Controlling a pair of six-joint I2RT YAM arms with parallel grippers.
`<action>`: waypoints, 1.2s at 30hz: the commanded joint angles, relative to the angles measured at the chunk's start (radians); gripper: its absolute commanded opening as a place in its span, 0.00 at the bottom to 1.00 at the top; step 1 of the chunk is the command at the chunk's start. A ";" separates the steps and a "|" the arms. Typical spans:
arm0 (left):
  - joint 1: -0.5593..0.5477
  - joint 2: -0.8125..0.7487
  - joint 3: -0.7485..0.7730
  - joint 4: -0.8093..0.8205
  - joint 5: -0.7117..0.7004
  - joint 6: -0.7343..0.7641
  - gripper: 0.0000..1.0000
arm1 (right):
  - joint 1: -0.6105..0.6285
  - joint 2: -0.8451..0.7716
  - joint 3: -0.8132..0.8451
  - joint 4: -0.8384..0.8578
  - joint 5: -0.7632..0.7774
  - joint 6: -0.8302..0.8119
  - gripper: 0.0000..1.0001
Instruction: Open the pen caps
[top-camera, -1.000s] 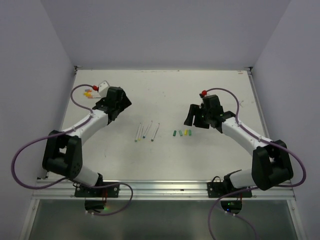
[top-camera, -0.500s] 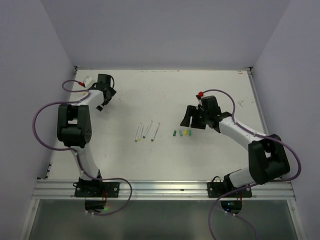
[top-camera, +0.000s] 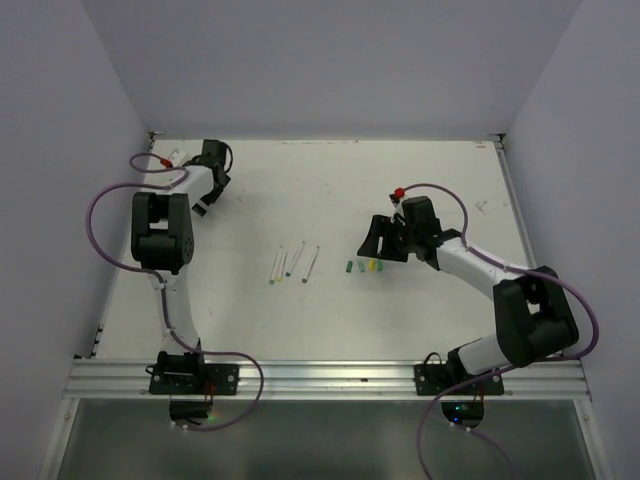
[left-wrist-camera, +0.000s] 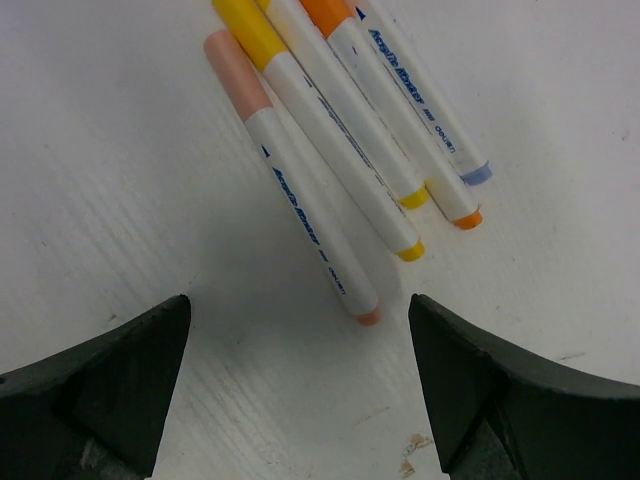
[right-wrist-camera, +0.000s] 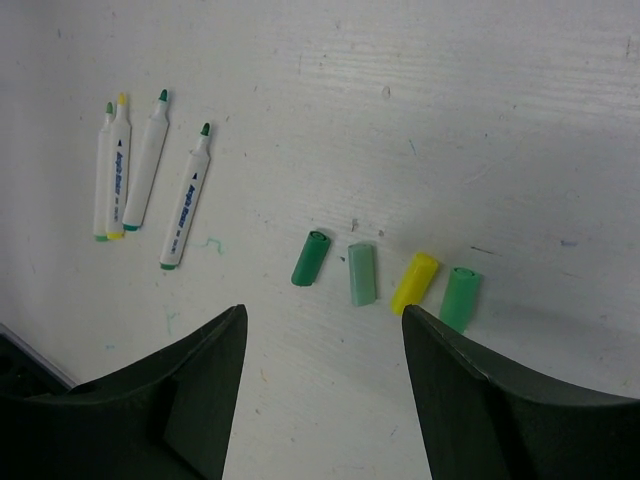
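Several capped pens (left-wrist-camera: 320, 165) lie fanned on the table ahead of my left gripper (left-wrist-camera: 298, 305), with pink, yellow and orange caps (left-wrist-camera: 232, 60) at their far ends. That gripper is open with nothing between its fingers, and the pink-capped pen's near end lies just beyond them. My right gripper (right-wrist-camera: 322, 312) is open and empty above several loose pen caps (right-wrist-camera: 361, 272): dark green, pale green, yellow and green. Several uncapped pens (right-wrist-camera: 150, 175) lie to their left. In the top view my left gripper (top-camera: 205, 198) is at the far left and my right gripper (top-camera: 375, 240) is beside the caps (top-camera: 364, 266).
The uncapped pens (top-camera: 293, 262) lie mid-table between the arms. Purple cables (top-camera: 100, 225) loop beside both arms. The left wall and the table's far left corner (top-camera: 152, 140) are close to my left arm.
My left arm has reached farther out, carrying its gripper toward the far left corner, with the jaws slightly less wide. My right gripper has edged left, toward the caps.
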 joint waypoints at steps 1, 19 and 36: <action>0.008 0.037 0.081 -0.086 -0.129 -0.042 0.91 | 0.002 -0.006 -0.004 0.044 -0.034 0.007 0.67; 0.008 0.190 0.241 -0.349 -0.143 -0.104 0.81 | 0.002 -0.040 -0.004 0.026 -0.026 0.004 0.67; 0.020 -0.046 -0.144 -0.278 -0.011 -0.193 0.00 | 0.002 -0.219 -0.020 -0.046 0.010 0.026 0.67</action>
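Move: The coral-capped pen lies crosswise just below the left hand, its middle about 4 cm to the left, 2 cm ahead and 2 cm down. At the same height, the yellow-capped pen's middle is some 4 cm ahead and 4 cm left, and the orange-capped one 6 cm ahead and 5 cm left. From the right hand the coral pen is roughly 47 cm left, 20 cm ahead and 7 cm down. Left hand edges left, pinches the coral pen's tail half, draws it back some 5 cm; right rises 4 cm. ##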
